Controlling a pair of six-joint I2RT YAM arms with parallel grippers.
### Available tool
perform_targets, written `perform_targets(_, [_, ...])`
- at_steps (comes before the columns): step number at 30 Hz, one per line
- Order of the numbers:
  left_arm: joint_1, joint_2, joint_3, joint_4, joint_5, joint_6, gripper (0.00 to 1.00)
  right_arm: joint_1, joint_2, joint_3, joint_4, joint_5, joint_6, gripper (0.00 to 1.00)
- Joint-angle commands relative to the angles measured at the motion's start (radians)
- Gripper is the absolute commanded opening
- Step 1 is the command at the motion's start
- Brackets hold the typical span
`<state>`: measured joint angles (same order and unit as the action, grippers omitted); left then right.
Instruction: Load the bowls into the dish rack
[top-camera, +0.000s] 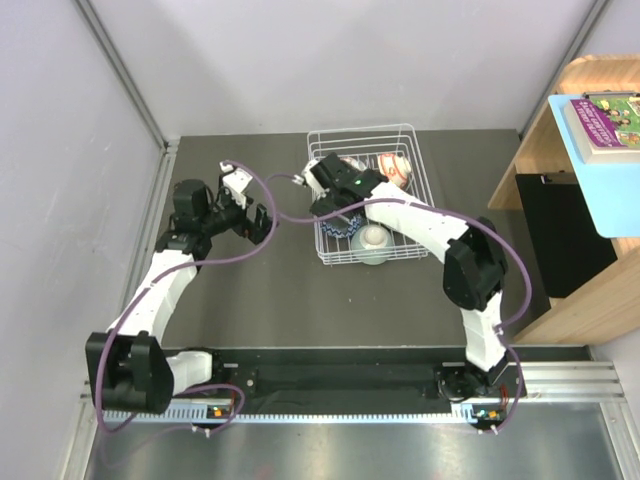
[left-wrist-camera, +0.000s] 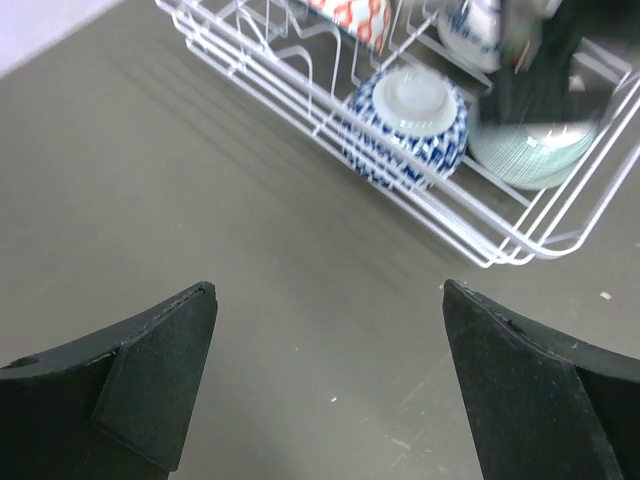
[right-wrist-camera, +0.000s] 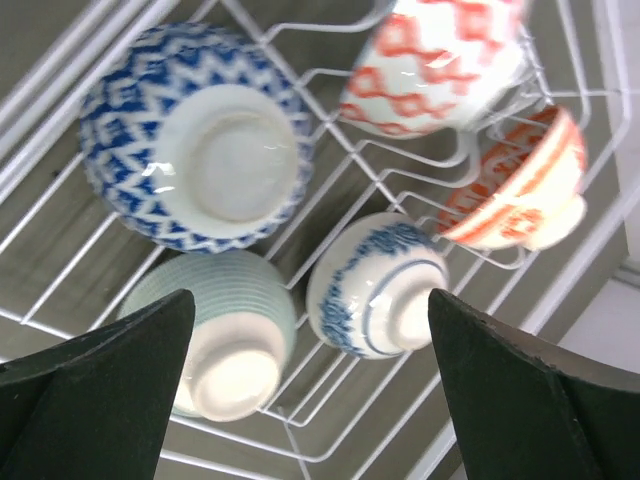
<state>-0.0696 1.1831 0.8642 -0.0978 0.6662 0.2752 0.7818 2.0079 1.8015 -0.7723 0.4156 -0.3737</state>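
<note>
The white wire dish rack (top-camera: 412, 150) stands at the back middle of the table with several bowls in it, all bottom up or on their sides. The right wrist view shows a blue zigzag bowl (right-wrist-camera: 200, 135), a pale green bowl (right-wrist-camera: 225, 340), a blue-and-white bowl (right-wrist-camera: 380, 285) and two orange-red bowls (right-wrist-camera: 435, 65) (right-wrist-camera: 520, 180). My right gripper (right-wrist-camera: 310, 295) hangs open above them, holding nothing. My left gripper (left-wrist-camera: 328, 290) is open over bare table, left of the dish rack (left-wrist-camera: 440, 215), with the blue bowl (left-wrist-camera: 405, 125) ahead of it.
Grey walls close in the table at the back and left. A wooden shelf unit (top-camera: 590, 200) stands past the right edge. Dark tabletop (top-camera: 300, 300) lies between the rack and the arm bases.
</note>
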Motion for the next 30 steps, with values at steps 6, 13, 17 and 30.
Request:
perform_targets(6, [-0.111,0.125,0.079,0.009,-0.145,0.047,0.99,-0.269,-0.139,0.041,0.07,0.054,0.117,1.0])
perform_targets(13, [-0.209,0.271,0.22,-0.017,-0.206,0.015,0.99,-0.43,-0.153,-0.013,0.064,-0.131,0.134,0.82])
perform_targets(17, [-0.233,0.383,0.321,-0.052,-0.246,-0.017,0.99,-0.487,-0.138,-0.017,0.038,-0.231,0.136,0.81])
perform_targets(30, [-0.295,0.605,0.564,-0.201,-0.41,-0.076,0.99,-0.576,-0.133,-0.145,0.068,-0.403,0.139,0.66])
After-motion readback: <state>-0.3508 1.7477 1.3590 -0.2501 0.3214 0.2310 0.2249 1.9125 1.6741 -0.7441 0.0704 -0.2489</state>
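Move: The dish rack's right rim is the right hand's goal, about 21 cm to its right, 5 cm ahead and 6 cm below. From that hand the orange bowl stands roughly 15 cm right and 8 cm ahead, the floral blue bowl 16 cm right and 1 cm back. For the left hand, the rack's left rim lies some 11 cm right, 9 cm ahead and 11 cm below, with the zigzag blue bowl about 16 cm right and 4 cm ahead. The loaded rack is approached from both sides. The right hand sweeps about 20 cm right, rising and going forward over the bowls to the right rim, then sinks about 6 cm, turned clockwise some 25 degrees, its fingers closing to about two-thirds open. The wide-open left hand dips, then goes about 9 cm forward and right towards the left rim, still sinking. ##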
